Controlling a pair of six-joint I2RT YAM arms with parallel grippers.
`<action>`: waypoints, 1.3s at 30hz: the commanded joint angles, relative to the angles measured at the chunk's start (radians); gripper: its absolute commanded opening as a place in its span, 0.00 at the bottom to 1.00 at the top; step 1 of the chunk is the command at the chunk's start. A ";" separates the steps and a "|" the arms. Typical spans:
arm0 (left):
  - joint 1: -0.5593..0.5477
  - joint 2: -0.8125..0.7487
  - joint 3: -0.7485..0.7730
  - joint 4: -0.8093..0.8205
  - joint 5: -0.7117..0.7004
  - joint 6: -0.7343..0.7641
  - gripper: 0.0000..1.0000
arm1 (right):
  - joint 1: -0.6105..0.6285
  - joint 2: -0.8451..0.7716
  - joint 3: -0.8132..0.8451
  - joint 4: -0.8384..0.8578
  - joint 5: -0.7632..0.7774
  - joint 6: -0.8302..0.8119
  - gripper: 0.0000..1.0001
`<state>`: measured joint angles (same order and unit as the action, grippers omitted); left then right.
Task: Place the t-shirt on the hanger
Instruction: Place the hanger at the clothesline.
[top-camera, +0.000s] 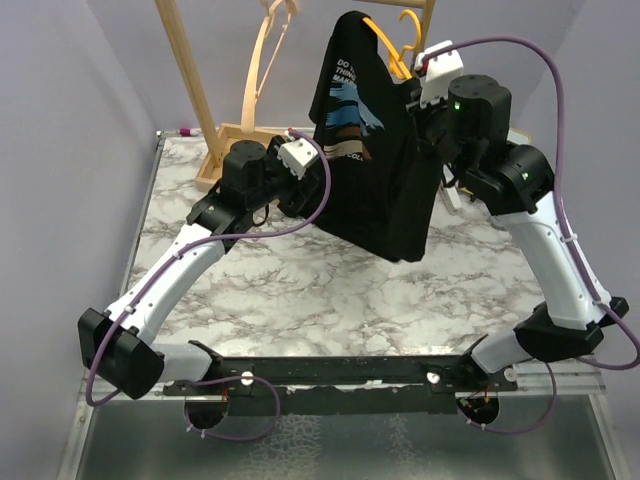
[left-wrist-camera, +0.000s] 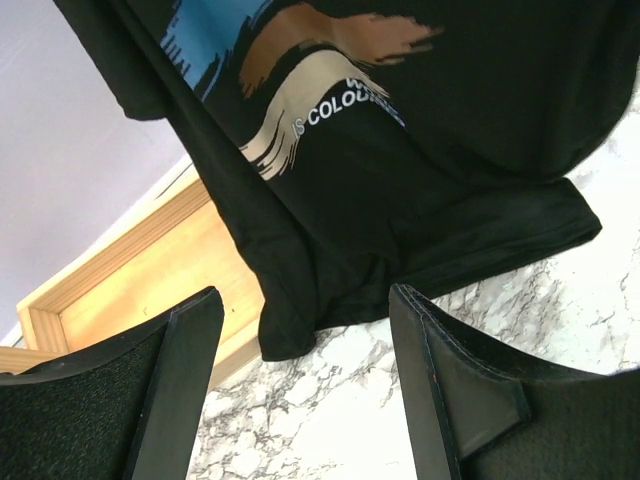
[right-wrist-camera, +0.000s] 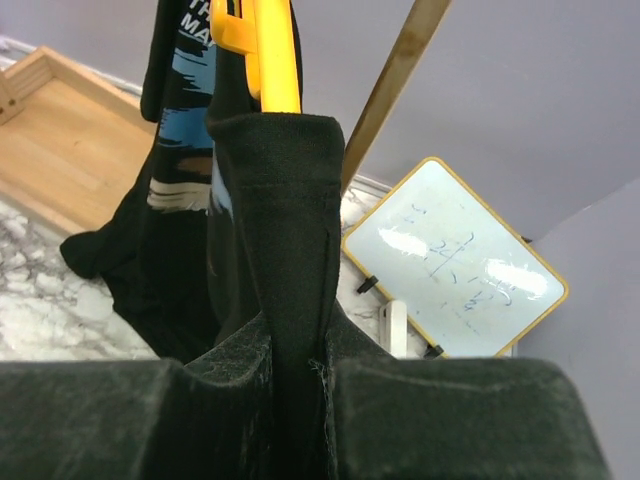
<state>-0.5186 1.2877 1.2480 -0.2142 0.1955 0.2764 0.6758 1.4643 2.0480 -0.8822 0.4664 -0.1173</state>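
Note:
The black t-shirt (top-camera: 368, 150) with its blue and tan print hangs over the yellow hanger (top-camera: 393, 48), and its hem hangs above the marble table (top-camera: 300, 290). My right gripper (top-camera: 418, 105) is up at the shirt's right shoulder. In the right wrist view its jaws (right-wrist-camera: 295, 345) are shut on a fold of the t-shirt (right-wrist-camera: 290, 200), with the hanger (right-wrist-camera: 270, 50) running down into that fold. My left gripper (top-camera: 312, 170) is low at the shirt's left side. It stands open (left-wrist-camera: 305, 300), facing the t-shirt's (left-wrist-camera: 400, 180) lower corner, and holds nothing.
A wooden rack with a tray-like base (top-camera: 235, 135) stands at the back left, with a pale wooden hanger (top-camera: 265, 60) on it. The base (left-wrist-camera: 130, 290) lies just left of the shirt's corner. A small whiteboard (right-wrist-camera: 455, 265) and a white marker (right-wrist-camera: 397, 328) lie behind the shirt.

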 joint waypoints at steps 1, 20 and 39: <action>0.006 0.009 0.006 0.032 0.040 -0.033 0.70 | -0.050 0.073 0.107 0.088 -0.033 0.010 0.01; 0.015 0.001 -0.034 0.032 0.119 -0.028 0.70 | -0.133 0.225 0.261 0.214 -0.197 0.110 0.01; 0.019 0.019 -0.051 0.063 0.146 -0.050 0.70 | -0.181 0.317 0.306 0.340 -0.114 0.123 0.01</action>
<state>-0.5049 1.3205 1.2091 -0.1871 0.3145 0.2508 0.5194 1.7706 2.3051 -0.7048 0.3084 -0.0208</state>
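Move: The bar of the clothesline, where the yellow hanger is to go, is some 18 cm ahead of my right hand, about 3 cm left and roughly 10 cm above it. The stand's right post is around 19 cm ahead and 2 cm to the right; the wooden hanger is about 33 cm to the left and 18 cm ahead, some 5 cm up. From my left hand, that spot on the bar is about 17 cm ahead, 23 cm right and 22 cm up. Still pinching the shirt's shoulder over the yellow hanger's right end, I carry both forward about 10 cm towards the bar with my right hand: I dip slightly on the way, ease some 3 cm left and climb again, rolling the hand's left side up about 10 degrees, then push on forward. My empty left hand sinks 2 to 3 cm beside the shirt's hem, fingers staying open. ##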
